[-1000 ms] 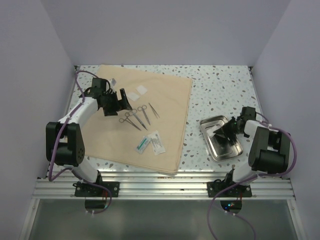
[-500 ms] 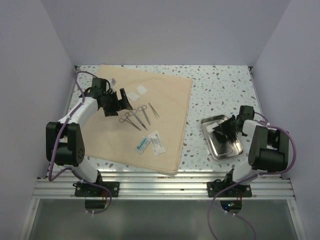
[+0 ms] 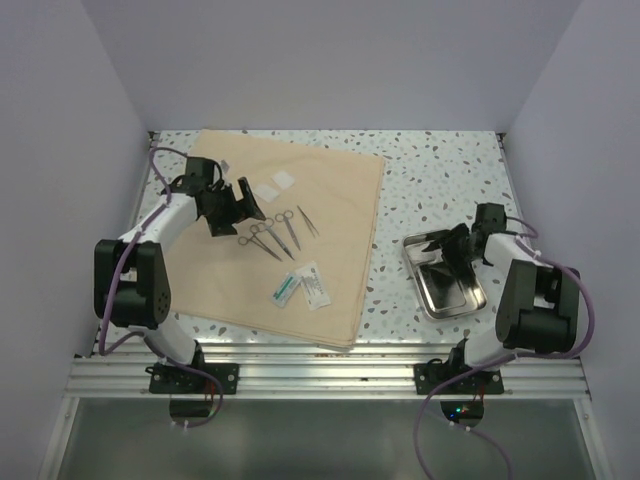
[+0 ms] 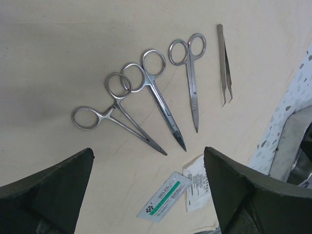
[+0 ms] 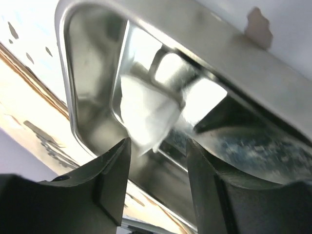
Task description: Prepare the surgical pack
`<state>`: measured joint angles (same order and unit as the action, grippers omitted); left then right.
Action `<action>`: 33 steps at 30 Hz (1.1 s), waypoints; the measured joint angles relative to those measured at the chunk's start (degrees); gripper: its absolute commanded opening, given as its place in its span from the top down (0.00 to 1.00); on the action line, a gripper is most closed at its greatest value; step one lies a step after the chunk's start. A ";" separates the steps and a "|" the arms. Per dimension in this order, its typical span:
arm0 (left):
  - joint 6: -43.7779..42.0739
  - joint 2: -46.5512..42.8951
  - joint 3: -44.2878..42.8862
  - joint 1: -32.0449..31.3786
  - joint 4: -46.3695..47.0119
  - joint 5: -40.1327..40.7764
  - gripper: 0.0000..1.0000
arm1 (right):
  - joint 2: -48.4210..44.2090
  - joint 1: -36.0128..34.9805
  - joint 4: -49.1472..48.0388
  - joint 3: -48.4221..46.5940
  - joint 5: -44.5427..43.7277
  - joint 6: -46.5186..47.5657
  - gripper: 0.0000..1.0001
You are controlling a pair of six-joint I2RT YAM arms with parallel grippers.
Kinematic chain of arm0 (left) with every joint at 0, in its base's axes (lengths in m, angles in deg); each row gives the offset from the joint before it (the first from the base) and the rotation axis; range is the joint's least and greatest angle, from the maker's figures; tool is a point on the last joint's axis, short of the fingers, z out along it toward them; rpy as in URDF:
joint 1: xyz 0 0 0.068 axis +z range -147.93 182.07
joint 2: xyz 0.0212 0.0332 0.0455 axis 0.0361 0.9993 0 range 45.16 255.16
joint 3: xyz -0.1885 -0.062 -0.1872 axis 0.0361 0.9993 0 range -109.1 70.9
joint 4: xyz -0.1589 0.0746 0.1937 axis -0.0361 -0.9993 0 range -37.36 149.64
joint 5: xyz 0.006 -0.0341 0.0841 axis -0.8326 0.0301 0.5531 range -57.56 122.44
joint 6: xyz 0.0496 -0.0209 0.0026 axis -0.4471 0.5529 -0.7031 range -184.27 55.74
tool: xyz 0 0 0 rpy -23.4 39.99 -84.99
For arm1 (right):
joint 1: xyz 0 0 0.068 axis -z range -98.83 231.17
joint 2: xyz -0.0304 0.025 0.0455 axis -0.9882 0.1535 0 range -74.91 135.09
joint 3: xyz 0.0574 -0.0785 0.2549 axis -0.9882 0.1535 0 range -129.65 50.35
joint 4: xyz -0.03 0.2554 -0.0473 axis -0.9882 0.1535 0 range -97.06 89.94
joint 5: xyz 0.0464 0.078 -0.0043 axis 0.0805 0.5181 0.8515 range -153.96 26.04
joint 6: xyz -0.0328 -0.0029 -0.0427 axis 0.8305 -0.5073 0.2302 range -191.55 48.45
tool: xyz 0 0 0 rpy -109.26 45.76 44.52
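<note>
The tan cloth [image 3: 330, 200] lies spread on the left half of the table. On it rest ring-handled forceps [image 4: 119, 114], two scissors [image 4: 158, 102] [image 4: 191, 73], tweezers [image 4: 224, 68], two sealed packets [image 4: 163, 197] [image 4: 197, 183] and gauze squares [image 3: 275, 184]. My left gripper [image 3: 236, 205] [image 4: 146, 192] hovers open above the cloth, just left of the instruments. The steel tray [image 3: 465, 300] [image 5: 73, 97] sits on bare table at the right. My right gripper [image 3: 455, 247] [image 5: 158, 185] is low over it, jaws apart and holding nothing. A white piece [image 5: 146, 114], seemingly gauze, lies in the tray just past its fingertips.
The speckled tabletop [image 3: 440, 170] is walled on three sides. An aluminium rail [image 3: 320, 375] with both arm bases runs along the near edge. The tray's rim [image 4: 287, 146] shows at the right edge of the left wrist view.
My right gripper has opened and shifted slightly toward the tray's far end. The white piece is free of its jaws. The left arm has stayed still.
</note>
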<state>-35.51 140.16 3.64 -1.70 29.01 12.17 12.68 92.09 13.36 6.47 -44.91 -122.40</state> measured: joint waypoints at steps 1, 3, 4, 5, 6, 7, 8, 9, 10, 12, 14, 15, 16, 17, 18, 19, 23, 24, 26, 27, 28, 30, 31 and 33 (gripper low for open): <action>0.81 0.46 -0.04 0.00 -0.20 0.44 0.02 | -0.83 0.00 2.34 -0.72 -0.68 1.03 0.44; 2.21 1.38 -0.17 0.00 -0.44 1.36 0.02 | -2.49 -0.11 7.50 -2.84 -2.64 3.23 0.43; 3.30 1.99 -0.46 0.00 -0.68 1.90 0.03 | -3.10 -0.22 9.40 -3.85 -3.45 4.20 0.42; 3.98 2.56 -0.79 0.00 -0.74 2.32 0.04 | -3.96 -0.33 11.47 -5.03 -4.48 5.27 0.42; 4.85 3.06 -1.16 0.00 -0.74 2.60 0.05 | -4.87 -0.42 13.46 -6.19 -5.29 6.38 0.42; 5.55 3.58 -1.66 0.00 -0.72 2.75 0.06 | -5.79 -0.57 15.08 -7.17 -6.27 7.41 0.43; 6.32 4.11 -2.14 0.00 -0.61 2.86 0.07 | -6.64 -0.79 16.57 -8.09 -7.10 8.35 0.42; 6.78 4.50 -2.60 0.00 -0.52 2.97 0.09 | -7.26 -1.11 17.90 -9.01 -7.93 9.20 0.43; 7.32 5.07 -3.21 0.00 -0.46 3.02 0.10 | -7.67 -1.57 18.95 -9.77 -8.68 9.97 0.43; 8.17 6.36 -4.96 0.00 -0.52 3.19 0.13 | -8.04 -2.78 20.81 -11.45 -9.64 11.32 0.44; 8.63 7.89 -7.08 0.00 -0.35 3.19 0.16 | -8.04 -4.33 21.57 -13.07 -10.38 12.55 0.45; 8.76 8.63 -8.13 0.00 -0.24 3.21 0.16 | -7.91 -5.22 21.75 -13.94 -10.36 13.11 0.45; 8.96 9.35 -9.14 0.00 -0.13 3.23 0.17 | -7.48 -6.19 21.81 -15.10 -10.05 13.68 0.45; 9.18 10.03 -10.03 0.00 0.13 3.23 0.17 | -6.64 -7.30 21.68 -16.68 -9.49 14.21 0.45; 9.27 10.71 -10.86 0.00 0.61 3.26 0.17 | -5.49 -8.76 21.31 -18.56 -9.01 14.84 0.45; 9.57 11.50 -11.72 0.00 1.09 3.23 0.17 | -4.13 -10.36 20.87 -20.61 -8.76 15.45 0.45; 10.75 16.13 -16.33 0.00 3.63 3.23 0.21 | 0.55 -17.49 18.97 -28.02 -6.91 17.40 0.44; 11.10 17.62 -17.57 0.00 4.57 3.21 0.23 | 1.03 -18.86 18.32 -28.70 -5.95 17.68 0.45; 11.41 20.11 -19.34 0.00 6.23 3.26 0.23 | 1.38 -20.46 17.77 -28.96 -4.63 18.40 0.45; 11.72 21.42 -20.20 0.00 6.80 3.26 0.26 | 1.49 -20.72 17.88 -28.96 -4.26 18.73 0.45; 12.04 22.67 -21.00 0.00 7.48 3.32 0.28 | 1.66 -20.72 17.84 -28.92 -3.89 19.02 0.45; 12.22 25.11 -22.75 0.00 8.46 3.80 0.31 | 1.97 -20.61 17.66 -28.61 -3.06 19.39 0.45; 12.22 26.01 -23.47 0.00 8.74 4.07 0.32 | 2.03 -20.55 17.44 -28.28 -2.93 19.45 0.45; 12.20 28.02 -25.31 0.00 9.25 4.85 0.36 | 2.03 -20.55 17.31 -27.47 -2.64 19.65 0.45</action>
<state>-23.32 168.18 -21.67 -1.70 38.26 17.02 14.72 71.54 30.67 -21.00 -47.55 -102.75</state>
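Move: The nearer gauze on the cloth lies about 18 cm ahead of the left hand, 3 cm right and 9 cm down; the far gauze is 4 cm beyond it and 6 cm farther right. The hemostat lies 3 cm ahead and 3 cm right of the left hand. From the right hand, the nearer gauze is about 22 cm ahead and 53 cm left; the placed gauze is 2 cm ahead, 3 cm left and 2 cm below. Left reaches 15 cm forward towards the nearer gauze, sinking, fingers narrowing; right leaves the tray up and left, twisting. ##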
